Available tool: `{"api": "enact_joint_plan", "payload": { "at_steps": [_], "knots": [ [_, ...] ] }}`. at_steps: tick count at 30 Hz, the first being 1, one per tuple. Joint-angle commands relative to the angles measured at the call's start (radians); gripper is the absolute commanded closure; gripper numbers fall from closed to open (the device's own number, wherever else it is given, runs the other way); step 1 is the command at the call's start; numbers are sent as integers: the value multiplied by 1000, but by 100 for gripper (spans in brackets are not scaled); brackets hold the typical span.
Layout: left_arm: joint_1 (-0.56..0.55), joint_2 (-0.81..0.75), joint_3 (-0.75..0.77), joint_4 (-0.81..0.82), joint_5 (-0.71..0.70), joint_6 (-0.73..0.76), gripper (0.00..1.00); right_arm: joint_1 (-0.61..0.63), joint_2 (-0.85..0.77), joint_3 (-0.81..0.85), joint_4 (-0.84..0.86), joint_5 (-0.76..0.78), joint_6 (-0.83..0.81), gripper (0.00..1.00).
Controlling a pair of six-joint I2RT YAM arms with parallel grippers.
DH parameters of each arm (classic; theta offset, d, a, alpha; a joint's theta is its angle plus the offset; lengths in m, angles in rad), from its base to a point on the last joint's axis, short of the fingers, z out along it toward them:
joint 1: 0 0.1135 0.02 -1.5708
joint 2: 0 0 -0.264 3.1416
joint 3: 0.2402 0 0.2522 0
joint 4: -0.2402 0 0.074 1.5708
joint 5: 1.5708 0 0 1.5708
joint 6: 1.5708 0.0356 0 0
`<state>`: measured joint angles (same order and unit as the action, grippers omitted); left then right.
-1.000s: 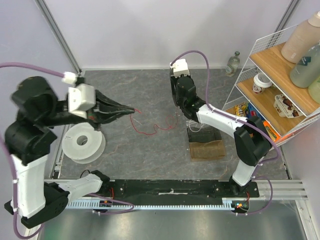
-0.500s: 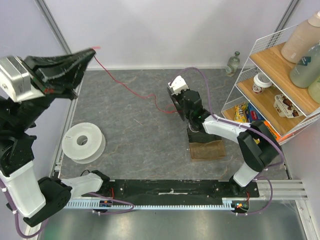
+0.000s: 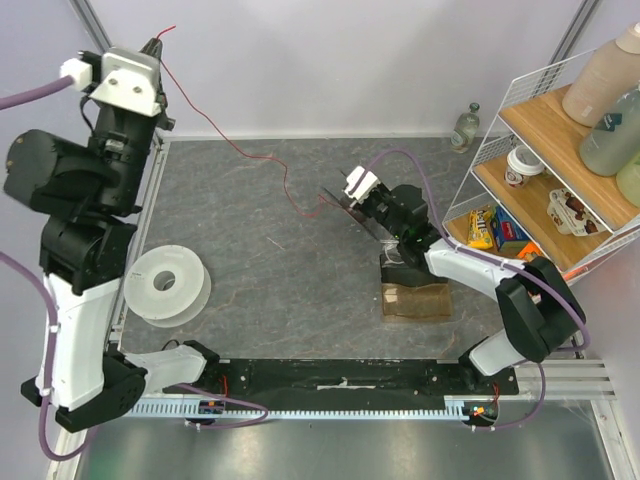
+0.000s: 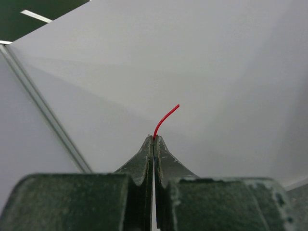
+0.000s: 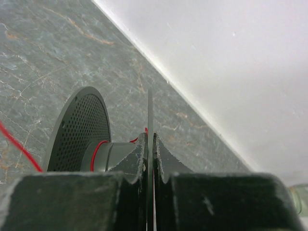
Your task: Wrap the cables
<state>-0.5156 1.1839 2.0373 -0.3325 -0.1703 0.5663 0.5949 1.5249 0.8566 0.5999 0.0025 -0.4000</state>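
Note:
The cables are one thin red wire (image 3: 262, 157) running from the raised left gripper (image 3: 156, 44) down across the grey table to a dark spool (image 3: 352, 208). In the left wrist view the left gripper (image 4: 154, 137) is shut on the wire, whose short red end (image 4: 166, 117) sticks out past the tips. My right gripper (image 3: 368, 214) is shut on the spool's thin near flange (image 5: 150, 107). The far perforated flange (image 5: 79, 130) and the grey hub (image 5: 113, 156), with a turn of red wire round it, lie left of the fingers.
A white empty spool (image 3: 167, 285) lies on the table at the left. A brown block (image 3: 415, 298) sits below the right gripper. A wire shelf rack (image 3: 540, 140) with bottles and packets stands at the right, and a small bottle (image 3: 466, 127) at the back wall.
My left arm has swung from the table's middle up to the far left corner, drawing the red wire out long. The right gripper with the spool has shifted slightly toward the near edge and tilted.

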Motion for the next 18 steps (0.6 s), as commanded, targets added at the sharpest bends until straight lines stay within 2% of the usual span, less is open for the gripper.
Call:
{"api": "enact_joint_plan", "payload": {
  "at_steps": [1,5,10,14,18],
  "knots": [
    [49,-9,-77,127,-103,197,98,-44,-107,36,104,-209,-95,100],
    [141,32,-127,104,-77,187,99,-50,-193,56,34,-318,-111,100],
    [383,131,-178,96,40,63,98,-53,-310,61,-63,-423,-105,100],
    [446,209,-259,154,81,38,98,-55,-370,96,-121,-450,-4,100],
    [502,316,-316,170,86,12,98,-58,-413,217,-235,-460,173,100]
  ]
}}
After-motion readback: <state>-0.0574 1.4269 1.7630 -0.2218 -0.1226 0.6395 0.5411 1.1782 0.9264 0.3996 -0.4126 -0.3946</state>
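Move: The dark spool that the cable is to go round is held in the right hand, its middle roughly 4 cm to that hand's left, 4 cm below and about 1 cm ahead. The white cable lies some 9 cm back and 12 cm right of this hand, the open box about 18 cm back and 15 cm right, both 20 cm lower. From the high left hand, which pinches the red cable's end, the dark spool is about 15 cm ahead, 22 cm right and 48 cm below; the white spool, 2 cm back and 16 cm left, is 64 cm below. Forward and down, veering left, the left hand carries the still-pinched red cable end some 25 cm, ever more steeply down, swinging counter-clockwise while its raised fingers tip towards level. Meanwhile the right hand keeps its pinch on the dark spool's flange, lifts about 13 cm and draws back 8 cm, turning the spool some 20 degrees counter-clockwise and tipping its fingers up. ##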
